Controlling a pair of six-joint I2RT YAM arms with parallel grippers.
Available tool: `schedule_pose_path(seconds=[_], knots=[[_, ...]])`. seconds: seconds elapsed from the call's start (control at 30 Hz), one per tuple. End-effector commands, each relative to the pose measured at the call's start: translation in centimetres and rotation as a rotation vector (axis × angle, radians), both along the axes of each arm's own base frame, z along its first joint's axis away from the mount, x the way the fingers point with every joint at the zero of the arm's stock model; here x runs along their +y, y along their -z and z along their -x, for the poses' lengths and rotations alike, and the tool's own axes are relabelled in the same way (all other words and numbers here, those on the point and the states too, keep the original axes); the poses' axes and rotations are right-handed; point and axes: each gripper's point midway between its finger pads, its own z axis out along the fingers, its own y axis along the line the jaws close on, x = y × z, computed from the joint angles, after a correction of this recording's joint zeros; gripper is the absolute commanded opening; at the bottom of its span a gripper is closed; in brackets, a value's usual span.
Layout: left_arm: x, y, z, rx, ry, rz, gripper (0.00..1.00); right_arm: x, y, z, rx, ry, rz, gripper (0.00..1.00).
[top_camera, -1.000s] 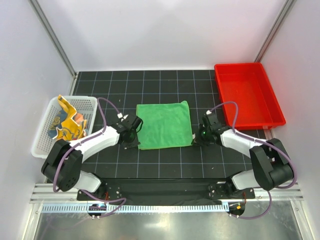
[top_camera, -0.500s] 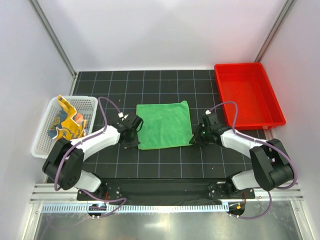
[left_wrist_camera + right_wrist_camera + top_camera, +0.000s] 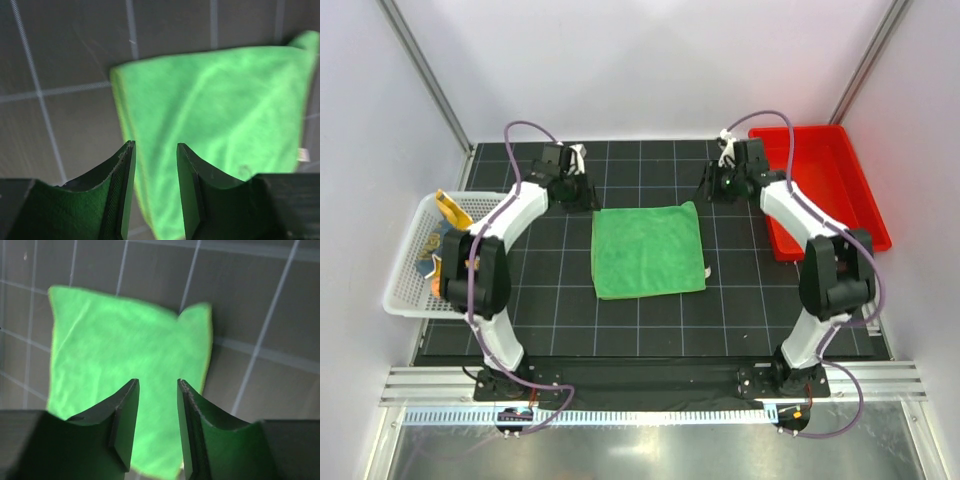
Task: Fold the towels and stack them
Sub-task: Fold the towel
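The green towel [image 3: 648, 250] lies flat on the black gridded mat, with a small white tag at its right edge. My left gripper [image 3: 572, 192] hovers just beyond its far-left corner. It is open, and the towel [image 3: 215, 100] shows below the empty gap of this gripper [image 3: 155, 145]. My right gripper [image 3: 722, 186] hovers off the far-right corner, open too [image 3: 157, 381], above the towel's [image 3: 125, 350] raised corner. A yellow-orange towel [image 3: 449, 208] sticks out of the basket, mostly hidden behind my left arm.
A white mesh basket [image 3: 400, 290] stands at the mat's left edge. A red bin [image 3: 825, 190] sits at the far right, close to my right forearm. White walls and metal posts close in the back and both sides.
Both arms have swung from the towel's near corners out to its far corners. Both grippers went from shut to open. The green towel lies in the same place.
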Motion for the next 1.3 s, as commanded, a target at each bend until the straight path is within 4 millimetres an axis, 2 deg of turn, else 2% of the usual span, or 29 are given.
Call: schedule_pose_path(seconds=[0.0,0.03,0.07,0.1,0.13,0.17,0.23,0.27,0.3,0.33,0.4,0.43,0.5,0.6,0.73,0.87,1.07,1.27], knots=[[0.8,2.0,-2.0,-0.004,0.148,-0.011,0.42,-1.5,1.3,-2.1,-0.013,-0.143,0.044,0.41],[1.2,2.6,-2.4,0.002,0.167,-0.030,0.42,-1.3,0.5,-3.2,-0.046,-0.170,0.042,0.41],[1.4,2.5,-3.3,-0.009,0.174,-0.025,0.41,-1.2,2.2,-3.5,-0.026,-0.216,0.057,0.41],[1.6,3.9,-3.6,0.021,0.184,-0.027,0.41,-0.8,2.3,-3.6,-0.020,-0.240,0.042,0.41],[1.7,4.3,-3.8,0.028,0.190,-0.032,0.41,-0.5,1.8,-4.5,-0.053,-0.276,0.050,0.42],[1.9,4.6,-4.1,0.023,0.205,-0.037,0.41,-0.4,3.6,-4.6,-0.017,-0.296,0.056,0.43],[1.6,4.9,-5.2,0.013,0.221,-0.029,0.42,-0.1,3.6,-5.5,-0.042,-0.355,0.066,0.45],[1.6,5.0,-5.5,0.003,0.236,-0.029,0.43,-0.1,5.1,-5.3,-0.001,-0.376,0.065,0.45],[1.3,5.0,-6.1,-0.004,0.253,-0.020,0.43,0.2,5.6,-5.4,-0.006,-0.416,0.069,0.45],[1.2,5.2,-6.4,-0.008,0.261,-0.023,0.44,0.6,5.1,-5.9,-0.025,-0.445,0.056,0.45],[1.3,5.0,-7.4,-0.018,0.270,-0.032,0.44,0.6,7.0,-5.8,0.024,-0.467,0.061,0.45],[1.1,6.1,-7.5,0.008,0.281,-0.030,0.44,0.4,7.0,-6.5,0.011,-0.473,0.076,0.45],[0.8,6.8,-7.4,0.035,0.310,-0.018,0.44,0.4,8.6,-6.3,0.048,-0.491,0.079,0.45],[0.8,7.9,-7.9,0.053,0.321,-0.030,0.43,0.7,9.1,-6.7,0.045,-0.512,0.065,0.46],[0.8,8.1,-8.3,0.054,0.338,-0.043,0.43,0.6,10.6,-7.0,0.057,-0.524,0.071,0.47],[0.9,8.3,-8.3,0.061,0.380,-0.056,0.43,0.4,11.0,-7.2,0.060,-0.528,0.065,0.47],[1.3,8.9,-7.8,0.076,0.421,-0.080,0.43,0.4,10.4,-7.4,0.030,-0.554,0.024,0.47],[0.6,9.5,-7.1,0.112,0.465,-0.044,0.40,0.7,10.0,-7.3,0.030,-0.577,-0.010,0.43]])
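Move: From the left gripper, the towel's far left corner is about 7 cm ahead, 1 cm to the left and 11 cm below. From the right gripper, the towel's far right corner is some 7 cm ahead, 1 cm to the left and 12 cm below; the white tag is about 18 cm back and 5 cm right, equally low, and the red bin's middle about 12 cm ahead and 45 cm right. Bring both half-open grippers down and forward onto the green towel's two far corners, about 10 cm down and 7 cm ahead, the right one doing most of its reaching before it sinks. Turn the left hand some 25 degrees clockwise and the right some 30 counter-clockwise, so each corner comes between its fingertips; keep the fingers open. ##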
